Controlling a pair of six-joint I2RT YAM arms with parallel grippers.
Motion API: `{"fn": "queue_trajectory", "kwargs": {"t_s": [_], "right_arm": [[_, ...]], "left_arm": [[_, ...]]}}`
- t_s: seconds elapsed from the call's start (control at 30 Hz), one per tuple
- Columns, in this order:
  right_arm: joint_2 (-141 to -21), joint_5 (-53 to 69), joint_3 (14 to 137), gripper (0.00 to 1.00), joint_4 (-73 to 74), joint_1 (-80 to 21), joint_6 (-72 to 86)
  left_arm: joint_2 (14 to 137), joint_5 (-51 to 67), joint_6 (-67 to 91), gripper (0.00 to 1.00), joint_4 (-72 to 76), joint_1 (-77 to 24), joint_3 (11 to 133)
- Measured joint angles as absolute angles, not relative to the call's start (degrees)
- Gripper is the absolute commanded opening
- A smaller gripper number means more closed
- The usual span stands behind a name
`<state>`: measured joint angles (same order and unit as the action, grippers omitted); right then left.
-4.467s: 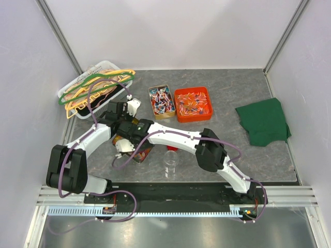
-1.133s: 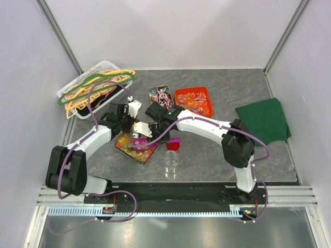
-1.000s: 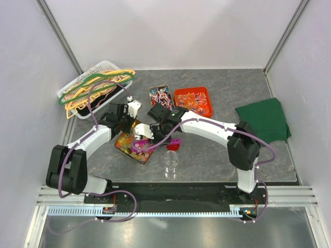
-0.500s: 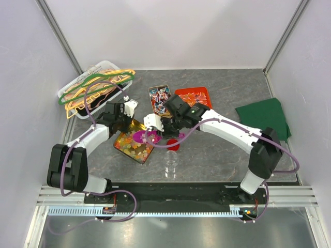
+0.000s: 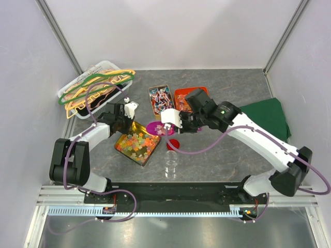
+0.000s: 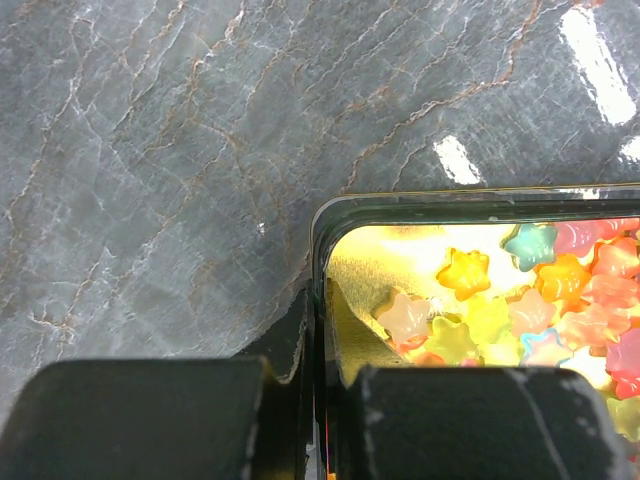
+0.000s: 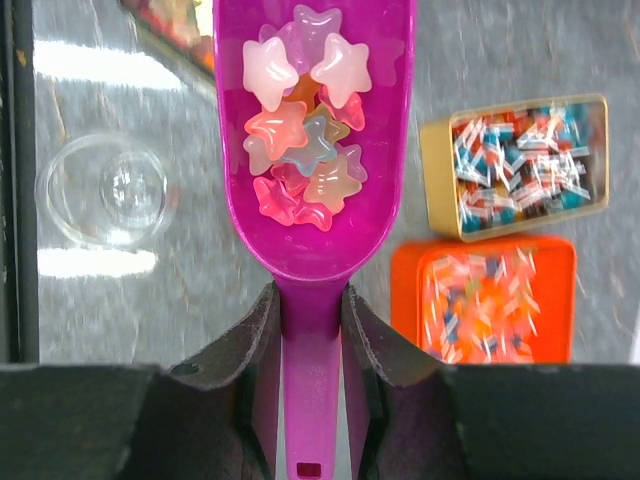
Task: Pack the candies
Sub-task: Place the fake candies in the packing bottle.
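Pastel star-shaped candies (image 6: 520, 300) fill a gold tin (image 5: 129, 153) left of centre. My left gripper (image 5: 124, 118) is shut on the tin's back corner wall (image 6: 320, 230), one finger inside and one outside (image 6: 322, 400). My right gripper (image 5: 176, 125) is shut on the handle of a purple scoop (image 7: 312, 230) and holds it level above the table, right of the tin. A small heap of pink, orange and pale candies (image 7: 298, 135) lies in the scoop's bowl (image 5: 158, 128). An empty clear jar (image 5: 171, 166) stands near the front and also shows in the right wrist view (image 7: 105, 190).
A round red lid (image 5: 172, 145) lies between the scoop and the jar. Behind are a gold tin of twist-wrapped sweets (image 5: 160, 98) and an orange tray of them (image 7: 485, 300). A white basket of hangers (image 5: 95, 88) sits back left, a green cloth (image 5: 269, 121) at right.
The right arm has lifted the scoop out of the star-candy tin, now loaded, and swung it right and back. The left gripper has kept its hold on the tin.
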<state>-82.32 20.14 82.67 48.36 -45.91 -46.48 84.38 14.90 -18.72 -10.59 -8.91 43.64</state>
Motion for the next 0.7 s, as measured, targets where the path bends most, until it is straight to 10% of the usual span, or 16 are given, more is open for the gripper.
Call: {"fn": "queue_trajectory", "kwargs": {"t_s": [0.7], "right_arm": [[-70.1, 5.3, 73.8, 0.0, 65.2, -49.0, -50.0]], "left_arm": [[87.6, 16.9, -18.5, 0.45, -10.5, -6.7, 44.2]]}}
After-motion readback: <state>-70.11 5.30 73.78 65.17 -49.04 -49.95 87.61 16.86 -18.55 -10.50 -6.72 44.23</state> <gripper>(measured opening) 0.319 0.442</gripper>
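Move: The right hand holds the candy-filled scoop, its bowl reaching left. The clear packing bottle stands about 10 cm back and 5 cm left of that hand, some 18 cm lower; the red lid lies roughly 2 cm ahead, 4 cm left and 22 cm below, the candy tray's middle some 3 cm ahead and 21 cm left. The left hand is shut on the tray's rim, the tray's middle about 7 cm back and 4 cm right; the bottle is some 19 cm back and 20 cm right of it. Rightward by about 10 cm and back about 5, sinking a little and easing off at the end, the right hand carries the loaded scoop away from the tray, bringing its bowl over the red lid close to the bottle. It tips some 20 degrees steeper and keeps its grip. Meanwhile the left fingers open from their pinch on the tray's rim and settle slightly lower, still astride it. ##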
